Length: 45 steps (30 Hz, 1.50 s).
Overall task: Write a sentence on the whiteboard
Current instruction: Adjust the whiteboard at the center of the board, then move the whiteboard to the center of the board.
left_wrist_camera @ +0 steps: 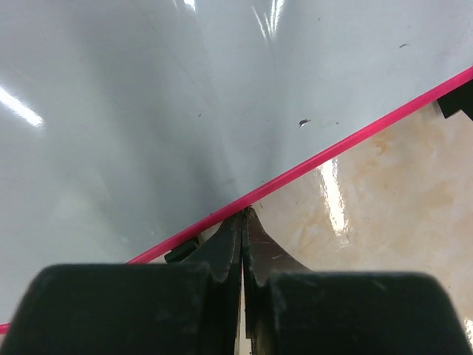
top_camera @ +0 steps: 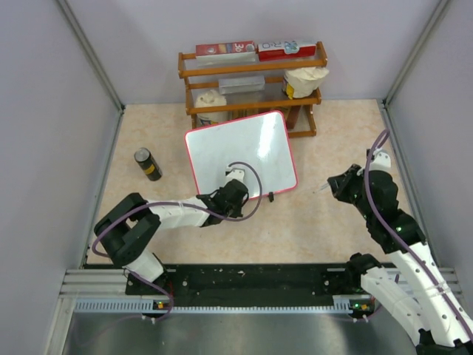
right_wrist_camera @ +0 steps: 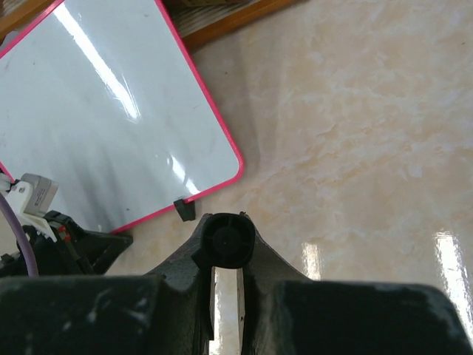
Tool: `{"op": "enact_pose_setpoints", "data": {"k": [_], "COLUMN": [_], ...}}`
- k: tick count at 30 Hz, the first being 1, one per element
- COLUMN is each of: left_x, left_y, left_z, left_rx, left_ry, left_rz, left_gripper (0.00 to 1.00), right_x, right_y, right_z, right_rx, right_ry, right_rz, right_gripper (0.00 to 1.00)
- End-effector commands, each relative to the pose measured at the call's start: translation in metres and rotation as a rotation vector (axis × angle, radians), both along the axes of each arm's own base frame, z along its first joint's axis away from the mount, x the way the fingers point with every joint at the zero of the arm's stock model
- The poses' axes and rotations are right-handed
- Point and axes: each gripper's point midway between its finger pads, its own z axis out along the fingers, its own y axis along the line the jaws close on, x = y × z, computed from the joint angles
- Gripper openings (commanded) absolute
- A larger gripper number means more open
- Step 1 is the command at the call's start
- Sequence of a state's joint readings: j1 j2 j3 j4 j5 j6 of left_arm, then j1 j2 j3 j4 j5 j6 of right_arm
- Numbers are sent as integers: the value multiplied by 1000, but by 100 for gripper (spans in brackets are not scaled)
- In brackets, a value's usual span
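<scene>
The whiteboard lies tilted on the table's middle, a white panel in a thin red frame. Only a few small specks mark its white face, and no sentence is in view. My left gripper is shut, its tips touching the red frame at the board's near edge, with nothing between them. To the right of the board, my right gripper is shut on a marker. The marker's black round end faces the wrist camera, and its tip points left toward the board.
A wooden rack with boxes and bags stands behind the board. A dark can stands to the board's left. A small black tab sticks out of the board's near edge. Grey walls close in both sides.
</scene>
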<state>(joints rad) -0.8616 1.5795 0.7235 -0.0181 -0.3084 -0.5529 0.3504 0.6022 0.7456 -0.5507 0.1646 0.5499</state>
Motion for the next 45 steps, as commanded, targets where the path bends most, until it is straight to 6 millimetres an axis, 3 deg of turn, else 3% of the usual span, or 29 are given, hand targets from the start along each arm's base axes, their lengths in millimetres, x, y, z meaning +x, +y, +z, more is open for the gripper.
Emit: {"op": "enact_pose_setpoints", "data": {"k": [1,4,8,10,13,14,16,20,22,27,35,40,45], "left_x": [-23,-25,-28,-31,-35,-35,-34,-32,-37,-43,-50,-54,-45], "left_y": [45,32,7,-7,-35,-46,-55,-75,-75,-67,14,38,41], "left_z": [-44,-40,-14,-4,12,16,17,17,18,18,42,26,9], "left_rx": [203,159,109,88,43,29,17,42,69,61,134,149,177], "left_ry": [155,151,89,67,45,44,46,39,29,43,-13,26,39], "left_rz": [43,17,-41,-69,-113,-126,-108,-110,-109,-62,211,296,335], "left_gripper": [0,0,5,13,36,50,64,68,68,66,65,68,69], "right_x": [6,5,4,4,5,5,5,4,4,4,7,11,10], "right_y": [2,2,2,2,2,1,1,0,-1,0,5,9,11], "right_z": [11,13,13,13,12,12,13,13,13,11,8,7,10], "right_rx": [17,17,17,16,14,13,13,6,3,0,8,17,23], "right_ry": [-48,-55,-60,-60,-59,-61,-64,-68,-74,-69,-70,-71,-80], "right_rz": [7,10,10,9,10,5,9,7,6,11,30,41,53], "right_gripper": [0,0,0,0,0,0,0,0,0,0,0,0,0]}}
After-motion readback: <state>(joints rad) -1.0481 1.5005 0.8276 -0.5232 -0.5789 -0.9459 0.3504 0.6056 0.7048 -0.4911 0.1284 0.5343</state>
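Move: The left hand's shut fingertips are at the near edge of the whiteboard, whose middle lies about 12 cm ahead, some 2 cm to the right and nearly level. Along that edge one black clip sits about 3 cm to the left and 1 cm nearer; the other is roughly 10 cm to the right and 1 cm farther out. From the right hand, the whiteboard's middle is about 13 cm ahead, 24 cm left and 22 cm below. The left hand's closed fingertips come off the whiteboard's near edge, and the hand draws back about 5 cm and right some 7 cm while the fingers spread to about two-thirds open. It then swings roughly 10 cm back left, hopping up a little and dipping again, and turns counter-clockwise until the open fingers straddle the line of the left clip, just short of it. ##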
